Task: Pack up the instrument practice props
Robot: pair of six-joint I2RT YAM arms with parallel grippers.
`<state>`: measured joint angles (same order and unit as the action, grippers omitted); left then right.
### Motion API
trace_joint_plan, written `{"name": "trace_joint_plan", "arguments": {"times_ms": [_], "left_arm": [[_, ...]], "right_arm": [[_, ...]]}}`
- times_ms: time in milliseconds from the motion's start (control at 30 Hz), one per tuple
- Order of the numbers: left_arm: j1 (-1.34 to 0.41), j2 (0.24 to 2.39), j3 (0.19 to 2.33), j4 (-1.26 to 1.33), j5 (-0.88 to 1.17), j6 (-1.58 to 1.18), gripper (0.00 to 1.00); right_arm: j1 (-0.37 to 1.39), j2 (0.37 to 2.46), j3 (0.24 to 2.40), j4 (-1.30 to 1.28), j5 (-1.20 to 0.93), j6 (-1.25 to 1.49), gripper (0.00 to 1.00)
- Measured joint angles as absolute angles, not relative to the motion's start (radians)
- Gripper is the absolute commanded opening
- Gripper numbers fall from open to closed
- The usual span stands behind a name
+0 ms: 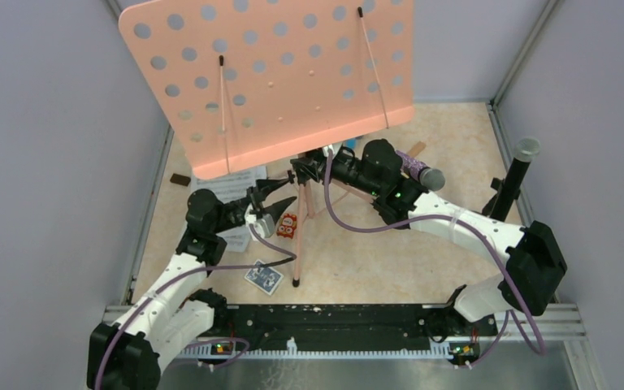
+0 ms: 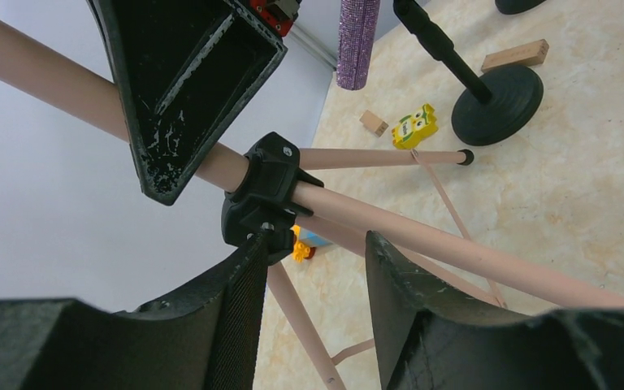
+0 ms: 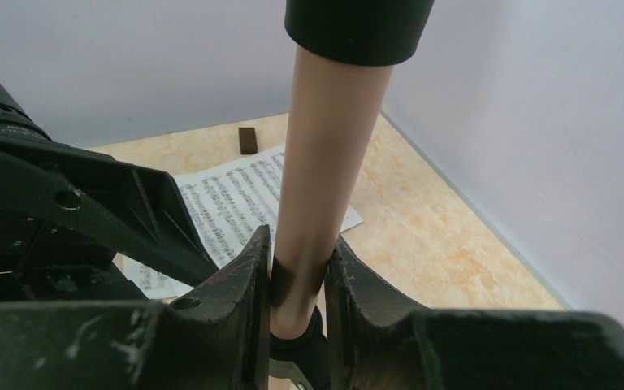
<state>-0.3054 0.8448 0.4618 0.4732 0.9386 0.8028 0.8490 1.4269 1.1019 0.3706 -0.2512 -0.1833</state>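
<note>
The salmon-pink perforated music rack stands on its tripod legs. My right gripper is shut on the rack's pink pole, just above the black leg hub. My left gripper is open at that hub. Its left fingertip touches the hub, and one leg runs through the gap without being pinched. White sheet-music pages lie under the rack. A purple-glitter microphone is behind the right arm. A black grey-headed microphone stands at the right. A black round-based mic holder stands beyond the legs.
A blue card pack lies by the front tripod foot and a small red toy beside the legs. A yellow toy and wooden blocks lie near the holder. A brown block sits at the left wall. Grey walls enclose the table.
</note>
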Motion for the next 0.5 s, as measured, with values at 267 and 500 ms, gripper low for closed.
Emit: {"name": "trace_joint_plan", "arguments": {"times_ms": [267,500], "left_arm": [[-0.317,0.9,0.487,0.522,0.938,0.789,0.33],[-0.319,0.932,0.524,0.523,0.938,0.768,0.07]], "right_arm": [[0.849,1.427,1.102,0.37,-0.249,-0.183,0.0],[0.849,1.427,1.102,0.37,-0.244,-0.183,0.0]]}}
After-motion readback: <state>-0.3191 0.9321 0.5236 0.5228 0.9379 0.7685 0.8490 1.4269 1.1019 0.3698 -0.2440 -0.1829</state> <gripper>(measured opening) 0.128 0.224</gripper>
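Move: The black clamp on the music stand's pole is just off my left fingertips: about 3 cm to the right, 2 cm ahead and 2 cm up. My right gripper, still round the pole, sits some 4 cm above the clamp, so the clamp is right under that hand, level both ways. Far below my left hand, about 24 cm down, the red owl toy lies 3 cm to its left and 1 cm ahead. I close my left fingers from about half open to nearly shut at the stand's clamp while easing that hand about 2 cm forward, up and slightly right towards it, without turning the wrist. Whether the fingertips take hold of the clamp's knob can't be seen. My right hand stays in place, keeping its grip on the pole just above. ##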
